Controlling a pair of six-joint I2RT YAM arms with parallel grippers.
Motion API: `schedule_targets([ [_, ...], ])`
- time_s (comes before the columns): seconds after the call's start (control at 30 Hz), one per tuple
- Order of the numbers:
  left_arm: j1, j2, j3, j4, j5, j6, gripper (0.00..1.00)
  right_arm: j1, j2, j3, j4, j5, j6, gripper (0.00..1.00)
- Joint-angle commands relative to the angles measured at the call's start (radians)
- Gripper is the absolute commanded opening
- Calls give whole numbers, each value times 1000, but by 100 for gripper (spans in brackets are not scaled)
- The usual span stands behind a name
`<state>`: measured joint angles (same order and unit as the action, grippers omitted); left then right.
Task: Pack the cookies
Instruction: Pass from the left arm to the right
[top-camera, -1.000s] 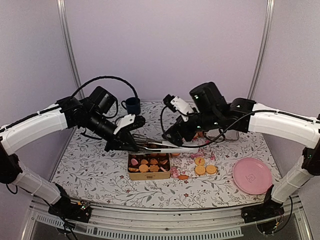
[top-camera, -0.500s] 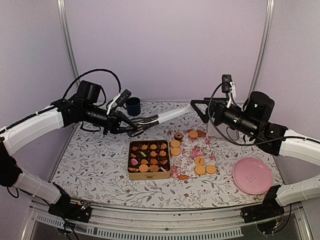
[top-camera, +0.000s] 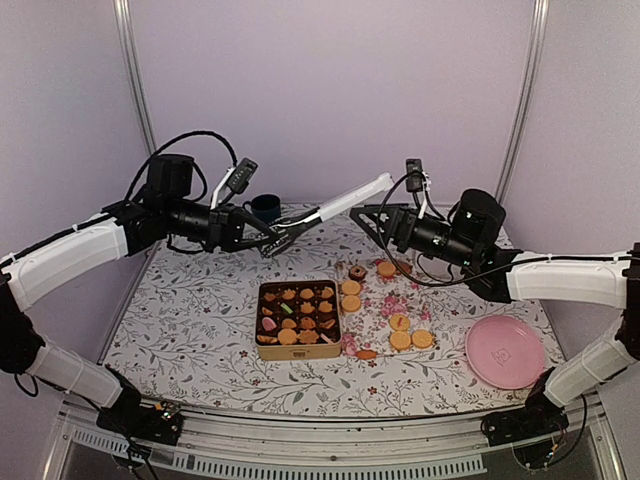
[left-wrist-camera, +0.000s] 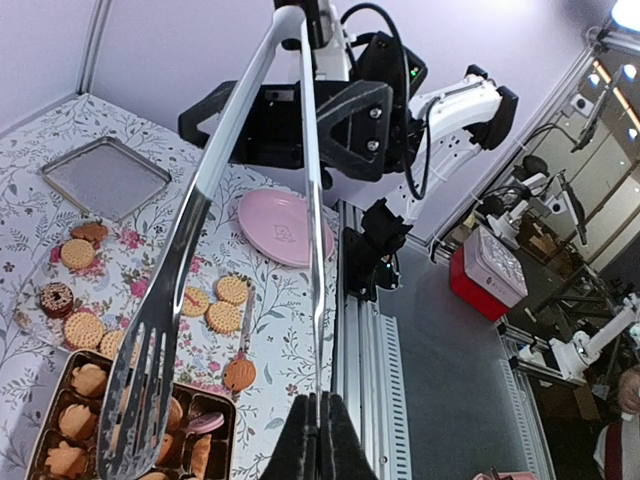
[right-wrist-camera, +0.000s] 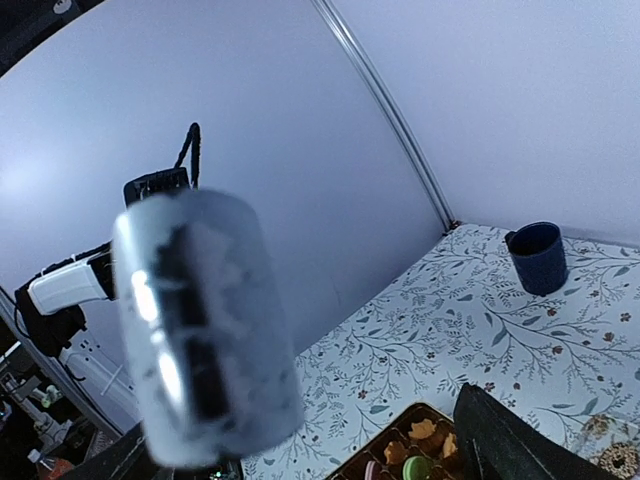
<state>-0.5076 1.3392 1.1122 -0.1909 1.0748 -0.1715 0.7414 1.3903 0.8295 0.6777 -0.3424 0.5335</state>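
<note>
Metal tongs (top-camera: 330, 207) slant up to the right above the table. My left gripper (top-camera: 268, 240) is shut on one thin blade (left-wrist-camera: 318, 330) near the slotted tips. The tongs' hinge end (right-wrist-camera: 205, 330) looms blurred and close in the right wrist view. My right gripper (top-camera: 378, 222) stands open just under that end, and I cannot tell if they touch. Cookies fill a gold tin (top-camera: 262, 350), mostly golden ones (top-camera: 298, 335). More cookies (top-camera: 410, 338) lie loose on a floral mat (top-camera: 380, 305) beside it.
A pink plate (top-camera: 505, 352) sits at the front right. A dark blue cup (top-camera: 265, 208) stands at the back behind the left arm. A grey square tray (left-wrist-camera: 105, 175) lies at the far side of the mat.
Both arms have risen from low over the tin. The left gripper tilted the tongs upward. The right arm first pulled away to the right, then came back toward the tongs' upper end.
</note>
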Motion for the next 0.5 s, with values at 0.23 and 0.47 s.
schedule_targets([
  [0.23,11,-13,-16,54,71,-7,0,-25,155,169,205,-286,137,75],
  [0.47,13,-12,-5,51,61,0,0,-25,208,186,231,-301,200,60],
])
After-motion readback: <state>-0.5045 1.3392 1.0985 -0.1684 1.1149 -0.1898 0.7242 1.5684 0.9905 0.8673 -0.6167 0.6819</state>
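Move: The tongs' handle, held out by the left hand, is roughly 4 cm to the right hand's left, level with it in reach and about 4 cm higher. From the right hand the cookie box is some 11 cm to the left, 3 cm nearer the base and 28 cm below, and the mug about 19 cm left, 20 cm farther out and 27 cm below. From the left hand the handle is around 16 cm to its right, 2 cm ahead and 5 cm up. The right hand slides left onto the raised tongs' handle and then climbs, roughly 4 cm left and 3.5 cm up in all, turning some 15 degrees counter-clockwise so that its fingers point more squarely at the left hand. As it comes, its wide-open fingers draw in to about two-thirds open on either side of the handle, not yet seen to grip it, while the left hand keeps its shut hold near the slotted end and stays practically in place. ##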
